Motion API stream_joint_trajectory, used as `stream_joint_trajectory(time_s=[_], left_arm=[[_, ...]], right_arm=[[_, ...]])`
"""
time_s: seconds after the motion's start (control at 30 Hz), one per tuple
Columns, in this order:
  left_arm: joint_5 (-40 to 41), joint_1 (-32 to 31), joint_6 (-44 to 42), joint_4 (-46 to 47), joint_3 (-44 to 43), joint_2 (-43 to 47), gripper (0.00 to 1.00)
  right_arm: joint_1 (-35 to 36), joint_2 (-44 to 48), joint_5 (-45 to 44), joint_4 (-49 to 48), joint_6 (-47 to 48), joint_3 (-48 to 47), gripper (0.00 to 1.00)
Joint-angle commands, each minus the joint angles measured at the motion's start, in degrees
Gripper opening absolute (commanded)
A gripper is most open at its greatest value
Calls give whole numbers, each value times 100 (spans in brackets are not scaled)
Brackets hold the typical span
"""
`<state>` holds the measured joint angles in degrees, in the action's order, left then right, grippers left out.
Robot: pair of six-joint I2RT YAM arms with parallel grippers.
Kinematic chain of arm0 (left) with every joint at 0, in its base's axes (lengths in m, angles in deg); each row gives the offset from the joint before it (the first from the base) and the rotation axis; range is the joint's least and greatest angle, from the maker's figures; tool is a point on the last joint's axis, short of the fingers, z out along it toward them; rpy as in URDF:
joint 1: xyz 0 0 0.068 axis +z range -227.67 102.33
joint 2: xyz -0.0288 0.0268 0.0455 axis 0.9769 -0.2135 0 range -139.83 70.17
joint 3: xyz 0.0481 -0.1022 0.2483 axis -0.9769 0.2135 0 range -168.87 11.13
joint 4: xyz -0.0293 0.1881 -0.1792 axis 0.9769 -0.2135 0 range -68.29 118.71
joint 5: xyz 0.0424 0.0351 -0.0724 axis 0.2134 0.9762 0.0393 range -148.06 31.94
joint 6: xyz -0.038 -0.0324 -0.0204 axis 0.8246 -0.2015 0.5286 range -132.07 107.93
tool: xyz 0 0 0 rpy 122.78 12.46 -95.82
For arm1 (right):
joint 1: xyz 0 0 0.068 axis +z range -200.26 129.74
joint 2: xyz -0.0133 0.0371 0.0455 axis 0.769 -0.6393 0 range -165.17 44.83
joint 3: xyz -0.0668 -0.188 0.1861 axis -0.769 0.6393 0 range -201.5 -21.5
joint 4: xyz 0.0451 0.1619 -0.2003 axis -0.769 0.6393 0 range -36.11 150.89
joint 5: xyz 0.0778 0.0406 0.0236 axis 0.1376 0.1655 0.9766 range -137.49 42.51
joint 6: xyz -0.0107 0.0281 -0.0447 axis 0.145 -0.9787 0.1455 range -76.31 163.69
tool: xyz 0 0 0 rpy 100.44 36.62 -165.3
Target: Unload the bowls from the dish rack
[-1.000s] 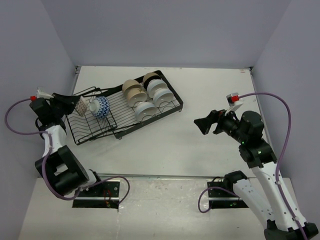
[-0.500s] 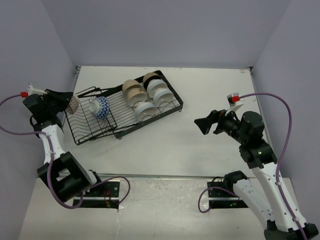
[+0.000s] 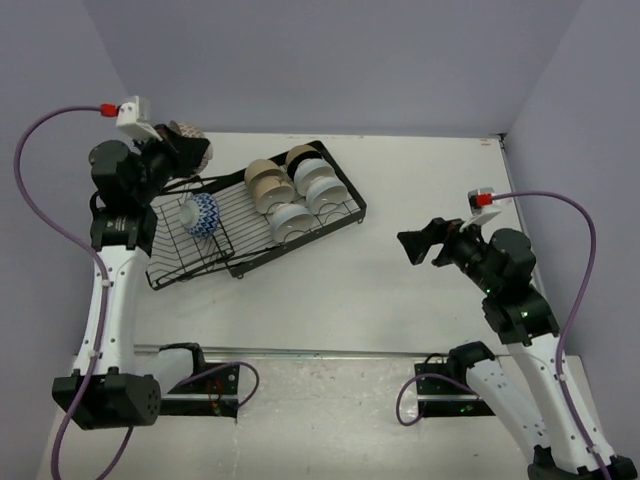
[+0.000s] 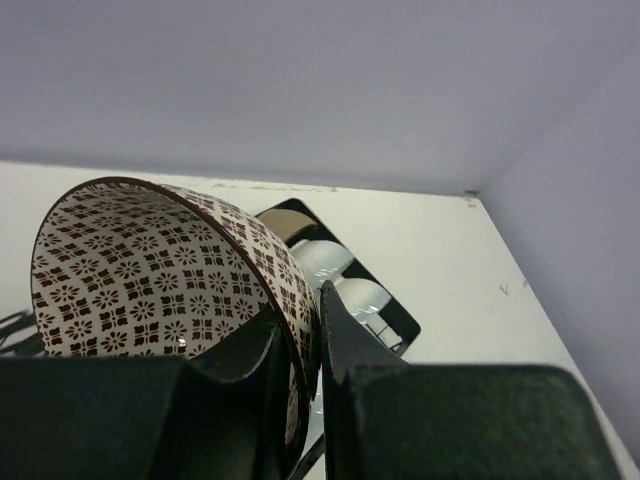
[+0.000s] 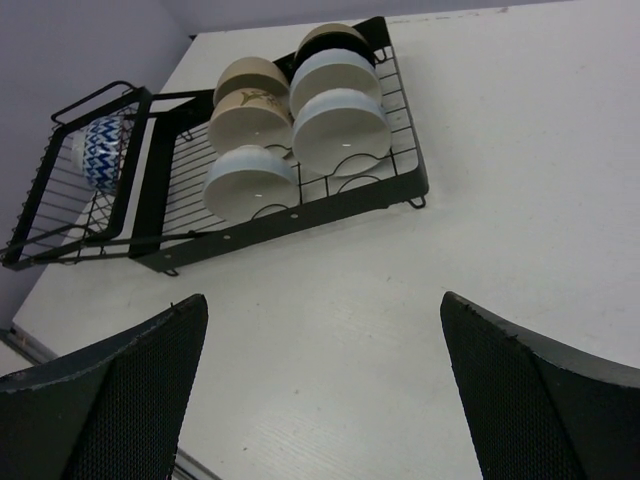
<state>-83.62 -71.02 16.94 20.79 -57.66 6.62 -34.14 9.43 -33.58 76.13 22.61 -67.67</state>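
Note:
My left gripper (image 3: pixel 188 150) is raised over the back left of the table, shut on the rim of a white bowl with a brown flower pattern (image 3: pixel 190 143) (image 4: pixel 150 265). One finger sits inside that bowl, the other (image 4: pixel 340 330) outside. The black wire dish rack (image 3: pixel 245 258) (image 5: pixel 300 222) lies on the table below. A blue-white patterned bowl (image 3: pixel 203 213) (image 5: pixel 100 150) rests in its basket end. Beige bowls (image 3: pixel 268 181) (image 5: pixel 248 120) and white bowls (image 3: pixel 320 186) (image 5: pixel 340 130) stand in the slots. My right gripper (image 3: pixel 416 245) (image 5: pixel 322 300) hovers open over bare table, right of the rack.
Grey walls close the table at the back and on both sides. Bare white tabletop (image 3: pixel 420 180) spreads right of and in front of the rack. The table's near edge (image 3: pixel 300 352) runs above the arm bases.
The left arm swung up and back, carrying the brown-patterned bowl from the rack's left end to high above the back left corner. The right arm drifted slightly right.

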Motion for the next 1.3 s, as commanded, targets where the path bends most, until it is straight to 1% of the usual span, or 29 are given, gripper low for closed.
stream_joint_trajectory(time_s=[0.0,0.03,0.07,0.1,0.13,0.17,0.2,0.23,0.27,0.3,0.33,0.4,0.43,0.5,0.53,0.57,0.6,0.63,0.73,0.8,0.87,1.03,1.13,1.2,1.27], left_arm=[[121,-1180,-1098,-25,-293,132,0],[278,-1593,-1309,-77,-284,124,0],[732,-2389,-1711,-243,-284,97,0],[1007,-2771,-1889,-314,-258,10,0],[1244,-3488,-2056,-402,-257,-52,0],[1595,-3809,-2380,-525,-249,-209,0],[1755,-4082,-2496,-561,-179,-280,0],[2017,-4598,-2732,-579,-126,-333,0],[2090,-4821,-2856,-570,-56,-429,0],[2116,-5005,-2988,-570,32,-456,0],[2117,-5303,-3172,-570,250,-465,0],[2064,-5525,-3411,-342,567,-395,0],[1960,-5761,-3568,-263,760,-404,0],[1976,-6078,-3788,-262,841,-500,0],[1976,-6375,-3937,-271,867,-544,0],[2176,-6518,-4069,-341,833,-701,0],[2283,-6597,-4123,-376,806,-790,0],[2327,-6746,-4289,-490,780,-886,0],[2765,-6958,-4482,-727,648,-1273,0],[2837,-7072,-4554,-825,552,-1493,0],[2951,-7152,-4615,-842,481,-1598,0],[3048,-7327,-4686,-912,288,-1739,0],[3092,-7407,-4712,-922,226,-1757,0],[3101,-7477,-4712,-921,174,-1775,0],[3136,-7530,-4712,-922,147,-1828,0]], right_arm=[[14,33,-852,-150,-290,-251,99],[14,7,-1029,-141,-431,-321,99],[14,-115,-1170,-124,-475,-540,99],[14,-204,-1354,-71,-476,-690,99],[14,-326,-1373,-1,-441,-857,99],[14,-623,-1374,87,-423,-1259,99],[14,-783,-1374,175,-414,-1445,99],[14,-915,-1278,297,-345,-1612,99],[14,-1108,-1164,368,-327,-1901,99],[5,-1144,-1067,412,-361,-1974,99],[14,-1145,-892,300,-396,-1983,99],[14,-1110,-558,185,-397,-1861,99],[14,-1162,-226,280,-275,-1860,99],[23,-1468,215,482,-81,-1878,99],[49,-1609,470,701,102,-1869,99],[93,-1750,855,825,191,-1886,99],[163,-1882,946,965,270,-1895,99],[311,-2075,990,1167,428,-1887,99],[611,-2182,841,1379,649,-1755,99],[752,-2243,911,1493,763,-1641,97],[831,-2427,1025,1581,825,-1623,90],[1191,-2840,1114,1775,974,-1623,80],[1411,-2990,833,1810,983,-1571,78],[1490,-3139,701,1758,930,-1527,75],[1517,-3271,648,1731,861,-1491,65]])
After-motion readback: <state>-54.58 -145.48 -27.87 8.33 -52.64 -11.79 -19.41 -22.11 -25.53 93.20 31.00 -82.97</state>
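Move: My left hand holds the brown-patterned bowl and is taking it to my open right gripper, about 45 cm to its right, 14 cm back and 10 cm lower. On the way, the front white bowl in the rack lies some 16 cm right, 4 cm back and 23 cm below; the blue bowl lies about 4 cm left, 2 cm back and 22 cm below. From my right hand the held bowl is about 48 cm left, 17 cm ahead and 10 cm up. I sweep the pinched bowl right, over the rack's front white bowl, then back and down towards the right gripper, roughly 30 cm rightward and 20 cm each back and down, turning clockwise and rolling my left hand's left side up. My right hand first lifts and reaches forward, then drops well below its start and swings left to meet the bowl, tipping down, turning counter-clockwise and partly closing around the rim. ##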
